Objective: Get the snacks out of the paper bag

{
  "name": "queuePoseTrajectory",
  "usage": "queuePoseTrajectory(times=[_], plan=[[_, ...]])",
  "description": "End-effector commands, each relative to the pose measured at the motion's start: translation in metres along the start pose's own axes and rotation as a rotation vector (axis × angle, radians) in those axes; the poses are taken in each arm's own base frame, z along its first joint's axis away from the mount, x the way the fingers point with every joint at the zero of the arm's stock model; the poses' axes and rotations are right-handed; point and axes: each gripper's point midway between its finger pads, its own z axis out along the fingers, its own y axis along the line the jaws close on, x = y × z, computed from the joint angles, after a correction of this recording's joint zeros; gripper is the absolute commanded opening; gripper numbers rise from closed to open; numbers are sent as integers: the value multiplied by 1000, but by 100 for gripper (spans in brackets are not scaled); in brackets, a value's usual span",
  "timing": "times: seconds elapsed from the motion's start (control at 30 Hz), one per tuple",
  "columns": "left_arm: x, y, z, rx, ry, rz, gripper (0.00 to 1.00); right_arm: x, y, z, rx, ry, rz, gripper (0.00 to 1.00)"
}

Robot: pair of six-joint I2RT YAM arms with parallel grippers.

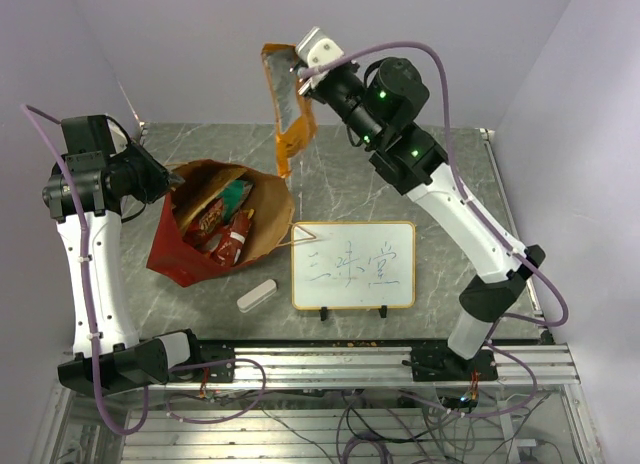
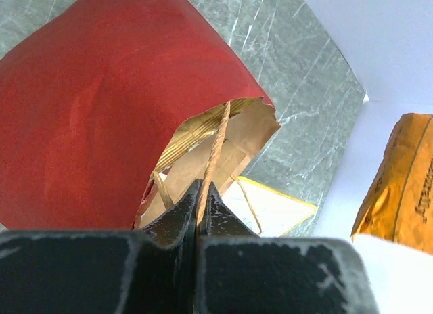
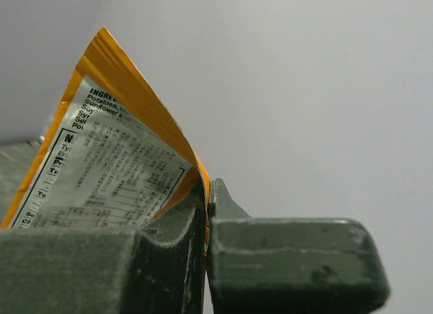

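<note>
The paper bag (image 1: 190,259), red outside and brown inside, lies open on the table's left side. Several snacks (image 1: 228,224), red and teal packets, show inside its mouth. My left gripper (image 1: 166,180) is at the bag's left rim. In the left wrist view the left gripper (image 2: 202,190) is shut on the bag's thin twine handle (image 2: 215,141), beside the red bag wall (image 2: 101,118). My right gripper (image 1: 301,70) is raised over the table's far edge, shut on the top edge of the large orange snack bag (image 1: 287,119), which hangs below it. The right gripper (image 3: 208,192) pinches that orange bag (image 3: 101,165) by its seam.
A framed whiteboard (image 1: 353,265) with writing lies right of the paper bag, and its corner (image 2: 270,209) also shows past the bag's mouth. A small white eraser block (image 1: 257,295) rests near the front edge. The orange bag (image 2: 406,185) hangs at the left wrist view's right side.
</note>
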Motion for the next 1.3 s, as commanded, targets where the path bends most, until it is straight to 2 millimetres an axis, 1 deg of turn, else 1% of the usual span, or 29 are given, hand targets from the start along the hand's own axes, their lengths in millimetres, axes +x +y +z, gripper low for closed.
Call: queuePoseTrajectory(times=[0.0, 0.1, 0.13, 0.17, 0.23, 0.33, 0.43, 0.5, 0.57, 0.6, 0.7, 0.77, 0.83, 0.9, 0.93, 0.97, 1.0, 1.03, 1.07, 1.1, 1.17, 1.2, 1.27], plan=[[-1, -2, -8, 19, -19, 18, 7, 59, -56, -15, 194, 212, -6, 0], [-1, -3, -8, 23, -21, 20, 7, 113, -74, -26, 242, 329, 78, 0], [-2, -3, -9, 24, -23, 20, 7, 135, -81, -32, 277, 380, 108, 0], [-3, -3, -8, 25, -24, 20, 7, 151, -82, -37, 303, 420, 135, 0], [-3, -4, -8, 27, -24, 21, 7, 188, -75, -46, 355, 505, 215, 0], [-3, -3, -9, 21, -27, 27, 7, 226, -53, -51, 359, 580, 338, 0], [-3, -1, -9, 12, -26, 29, 7, 252, -28, -49, 330, 627, 412, 0], [-2, -1, -8, 14, -22, 29, 7, 265, -12, -46, 317, 662, 491, 0], [-1, 0, -8, 12, -25, 25, 7, 274, 8, -38, 298, 682, 625, 0], [-1, 1, -8, 10, -26, 25, 7, 280, 25, -33, 266, 692, 704, 0], [1, 3, -7, 6, -22, 20, 7, 282, 59, -20, 203, 692, 923, 0], [1, 4, -6, 4, -19, 19, 7, 291, 76, -11, 190, 696, 1026, 0], [2, 4, -7, 4, -22, 18, 7, 294, 77, -3, 172, 652, 1078, 0], [3, 5, -6, 5, -19, 15, 7, 295, 67, 4, 182, 610, 1069, 0], [3, 5, -6, 6, -19, 12, 7, 298, 61, 6, 210, 610, 1069, 0], [4, 5, -7, 6, -16, 13, 7, 306, 56, 5, 253, 628, 1090, 0], [5, 6, -7, 3, -15, 13, 7, 315, 52, 3, 333, 648, 1180, 0], [5, 7, -6, -1, -16, 12, 7, 324, 55, 0, 393, 673, 1259, 0], [6, 7, -6, -1, -17, 9, 7, 344, 43, -10, 474, 695, 1342, 0], [6, 7, -5, 0, -15, 3, 7, 358, 48, -18, 508, 725, 1417, 0], [6, 6, -3, 10, -5, -2, 7, 381, 54, -33, 577, 772, 1523, 0], [6, 5, -2, 11, -2, -3, 7, 393, 54, -42, 610, 799, 1551, 0], [5, 5, -2, 9, -5, -3, 7, 414, 48, -61, 672, 850, 1555, 0]])
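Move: My right hand already has the orange snack packet, high in the air. The bare table beyond the whiteboard, where the packet goes, lies about 19 cm ahead, 5 cm to the right and some 56 cm below. From the same hand, the paper bag is about 27 cm left, 6 cm back and 45 cm lower; the whiteboard is 10 cm back, 9 cm right and 57 cm below. From my left hand that bare table is roughly 26 cm ahead, 40 cm right and 33 cm down. I swing my right hand quickly forward and right, away from the paper bag, then bring it steeply down with a drift back left, finishing with a short push forward and right: about 30 cm lower and 20 cm farther out in all. On the way my wrist rolls and tips over until the fingers slant slightly down, still shut on the packet. My left hand keeps its pinch on the bag's handle. ##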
